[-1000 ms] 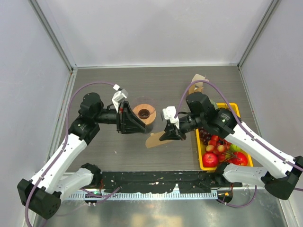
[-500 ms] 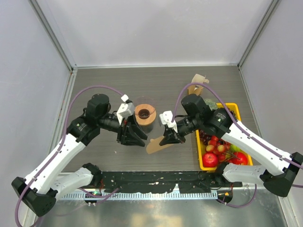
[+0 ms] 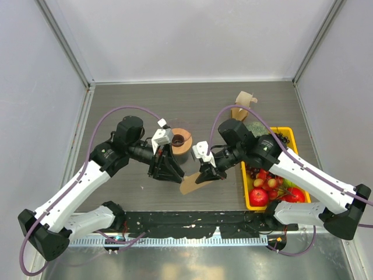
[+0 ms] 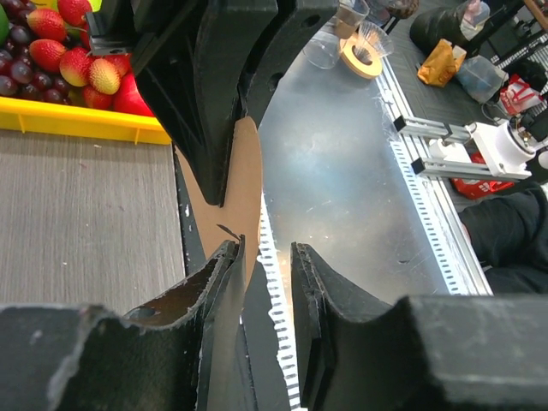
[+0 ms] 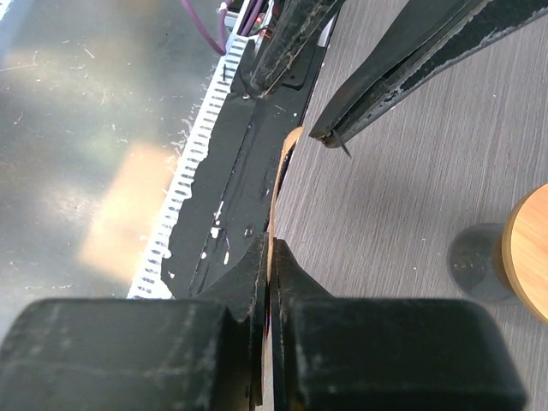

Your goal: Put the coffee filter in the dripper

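Note:
The coffee filter [image 3: 189,185], a thin tan paper piece, hangs well above the table near its front edge, held edge-on by my right gripper [image 3: 202,177], which is shut on it [image 5: 271,242]. In the left wrist view the filter [image 4: 247,171] stands just beyond my left gripper [image 4: 265,250], whose jaws are apart with nothing pinched between them. My left gripper [image 3: 176,177] sits close to the filter's left side. The dripper [image 3: 178,140], glass with an orange-brown collar, stands behind both grippers and shows at the right edge of the right wrist view [image 5: 524,257].
A yellow fruit tray [image 3: 247,182] holding apples, grapes and strawberries lies to the right, next to my right arm. A bunch of brown paper filters [image 3: 242,105] stands at the back. The black mounting rail [image 3: 192,219] runs along the near edge.
Both grippers came toward the near edge and closer together. The right one carried the filter a little toward the near edge. The left one swung toward the near edge, away from the dripper, up to the filter.

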Controlling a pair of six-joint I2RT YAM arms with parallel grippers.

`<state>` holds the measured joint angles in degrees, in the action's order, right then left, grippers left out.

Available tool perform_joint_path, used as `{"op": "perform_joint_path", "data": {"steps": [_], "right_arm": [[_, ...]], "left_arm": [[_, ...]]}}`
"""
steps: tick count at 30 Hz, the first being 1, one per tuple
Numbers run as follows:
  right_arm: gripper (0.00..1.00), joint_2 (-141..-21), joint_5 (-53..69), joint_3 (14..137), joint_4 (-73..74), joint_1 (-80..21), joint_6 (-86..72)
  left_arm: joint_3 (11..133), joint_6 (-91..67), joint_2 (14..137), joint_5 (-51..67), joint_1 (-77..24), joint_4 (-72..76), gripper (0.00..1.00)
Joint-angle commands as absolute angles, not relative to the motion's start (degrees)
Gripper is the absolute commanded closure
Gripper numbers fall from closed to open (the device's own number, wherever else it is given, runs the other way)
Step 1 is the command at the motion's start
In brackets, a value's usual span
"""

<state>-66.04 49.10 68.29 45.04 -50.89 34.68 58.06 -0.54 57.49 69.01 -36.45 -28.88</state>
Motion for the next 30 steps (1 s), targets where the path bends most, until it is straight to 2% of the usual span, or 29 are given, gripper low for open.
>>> {"op": "perform_joint_path", "data": {"steps": [1, 20, 30], "right_arm": [[0.95, -66.44, 48.96, 69.35, 43.42, -51.24, 34.63], [0.95, -66.71, 48.69, 69.79, 42.8, -51.24, 33.75], [0.94, -66.62, 48.96, 69.79, 42.8, -51.24, 33.57]], "left_arm": [[59.15, -3.43, 57.92, 69.61, -37.26, -24.88, 0.66], [57.92, -5.36, 58.62, 67.76, -37.79, -22.94, 0.75], [57.39, -6.15, 59.15, 67.5, -37.97, -22.06, 0.89]]}}
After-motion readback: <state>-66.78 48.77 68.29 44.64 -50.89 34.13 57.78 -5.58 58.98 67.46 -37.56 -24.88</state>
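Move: The coffee filter's near edge is already between my open left fingertips; its middle lies about 5 cm to that hand's right, 2 cm back and 2 cm below. My shut right fingers hold the filter, its middle some 2 cm left of that hand, 2 cm back and 2 cm lower. From the left hand, the dripper stands roughly 16 cm ahead, in line sideways and 12 cm down, with the glass carafe 8 cm beneath the dripper. I keep the filter pinched and practically still in my right fingers while my left hand eases only about 1 cm to the right, farther onto the filter's edge. There my left fingers close slowly, then faster at the end, from about a third open to nearly shut, taking the paper edge between their tips; the wrist barely turns. ##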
